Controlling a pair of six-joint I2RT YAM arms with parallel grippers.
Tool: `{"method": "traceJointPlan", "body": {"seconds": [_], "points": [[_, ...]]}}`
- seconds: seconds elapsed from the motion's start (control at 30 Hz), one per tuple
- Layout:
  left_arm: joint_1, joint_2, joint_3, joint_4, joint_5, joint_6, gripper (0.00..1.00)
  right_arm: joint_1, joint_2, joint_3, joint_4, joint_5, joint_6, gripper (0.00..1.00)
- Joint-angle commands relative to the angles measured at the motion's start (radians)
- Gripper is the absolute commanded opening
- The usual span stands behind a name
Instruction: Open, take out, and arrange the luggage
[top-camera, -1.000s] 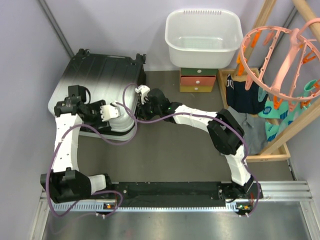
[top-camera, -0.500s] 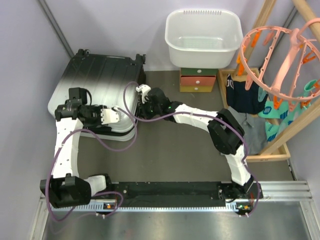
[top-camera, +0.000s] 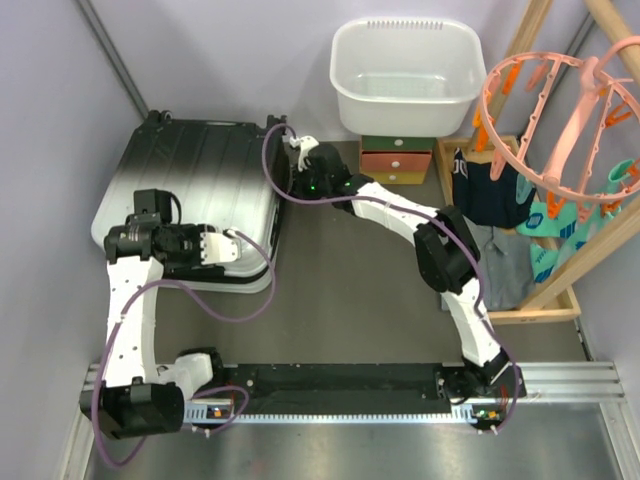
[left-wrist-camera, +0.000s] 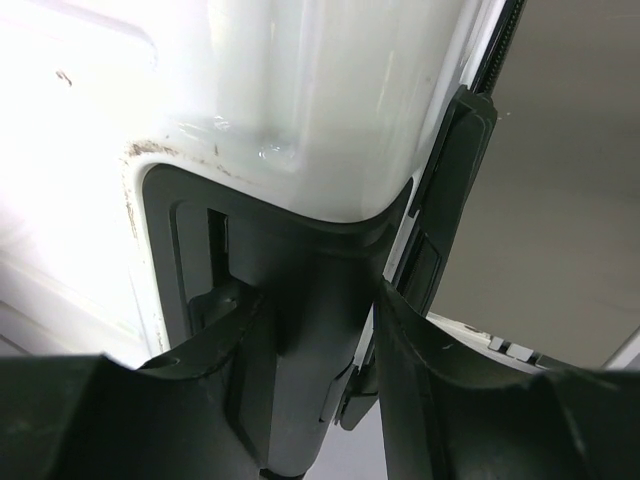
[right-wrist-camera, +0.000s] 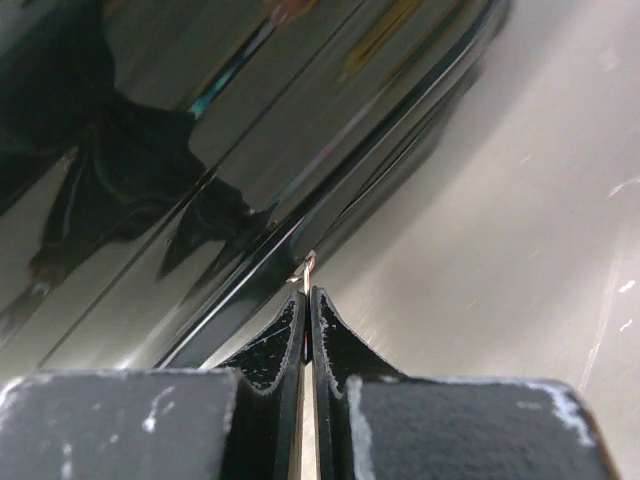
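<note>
The luggage (top-camera: 195, 170), a ribbed hard shell fading from black to white, lies flat at the left with its lid down. My left gripper (top-camera: 232, 247) is at its near white end. In the left wrist view the gripper (left-wrist-camera: 315, 295) is shut on the black handle (left-wrist-camera: 300, 360), one finger on each side, below the white shell (left-wrist-camera: 280, 90). My right gripper (top-camera: 296, 150) is at the case's far right corner. In the right wrist view the gripper (right-wrist-camera: 307, 292) is shut on the thin metal zipper pull (right-wrist-camera: 309, 264) beside the glossy black shell (right-wrist-camera: 200, 120).
A white plastic basket (top-camera: 405, 75) rests on a small green-and-orange drawer box (top-camera: 396, 160) at the back. A wooden rack with a pink peg hanger (top-camera: 560, 110) and dark clothes (top-camera: 490, 190) fills the right side. A wall runs close along the left of the case.
My right gripper has travelled along the case's right edge to the far corner with the zipper pull. My left gripper has closed on the handle and shifted slightly nearer.
</note>
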Motion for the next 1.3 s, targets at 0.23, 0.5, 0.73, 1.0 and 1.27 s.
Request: {"method": "traceJointPlan", "body": {"seconds": [0.23,0.5,0.73,1.0,1.27], "points": [[0.008,-0.13,-0.006,-0.262,-0.046,0.02,0.0,-0.078,0.169,0.331,0.2,0.141,-0.081,0.0],[0.006,-0.147,-0.013,-0.261,-0.017,0.04,0.0,-0.092,0.281,0.416,0.396,0.07,-0.063,0.0],[0.006,-0.146,-0.013,-0.261,-0.003,0.057,0.0,-0.089,0.358,0.443,0.525,-0.009,-0.179,0.0],[0.006,-0.136,0.011,-0.173,-0.026,-0.071,0.52,-0.089,0.229,0.187,0.651,-0.111,-0.169,0.0],[0.006,-0.014,0.362,-0.103,0.21,-0.491,0.99,-0.07,0.185,0.147,0.617,-0.121,-0.144,0.0]]}}
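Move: The right fingers already pinch the zipper pull on the suitcase's right side. The far right corner with its wheel, where the pull is being taken, lies about 13 cm ahead and 2 cm left of that hand, at about its height. The drawers stand some 25 cm to its right and 15 cm farther out. The left hand still grips the suitcase handle, right at its fingertips; from there the zipper pull is about 18 cm ahead, 24 cm right and 8 cm lower. Still pinching the zipper pull, the right hand draws it forward along the suitcase's right side towards the far corner, some 11 cm, curving a little left near the end while the fingers tip up roughly 25 degrees. The left hand holds the handle against this and eases back about 2 cm, then spreads its fingers, lets go and lifts about 6 cm. ##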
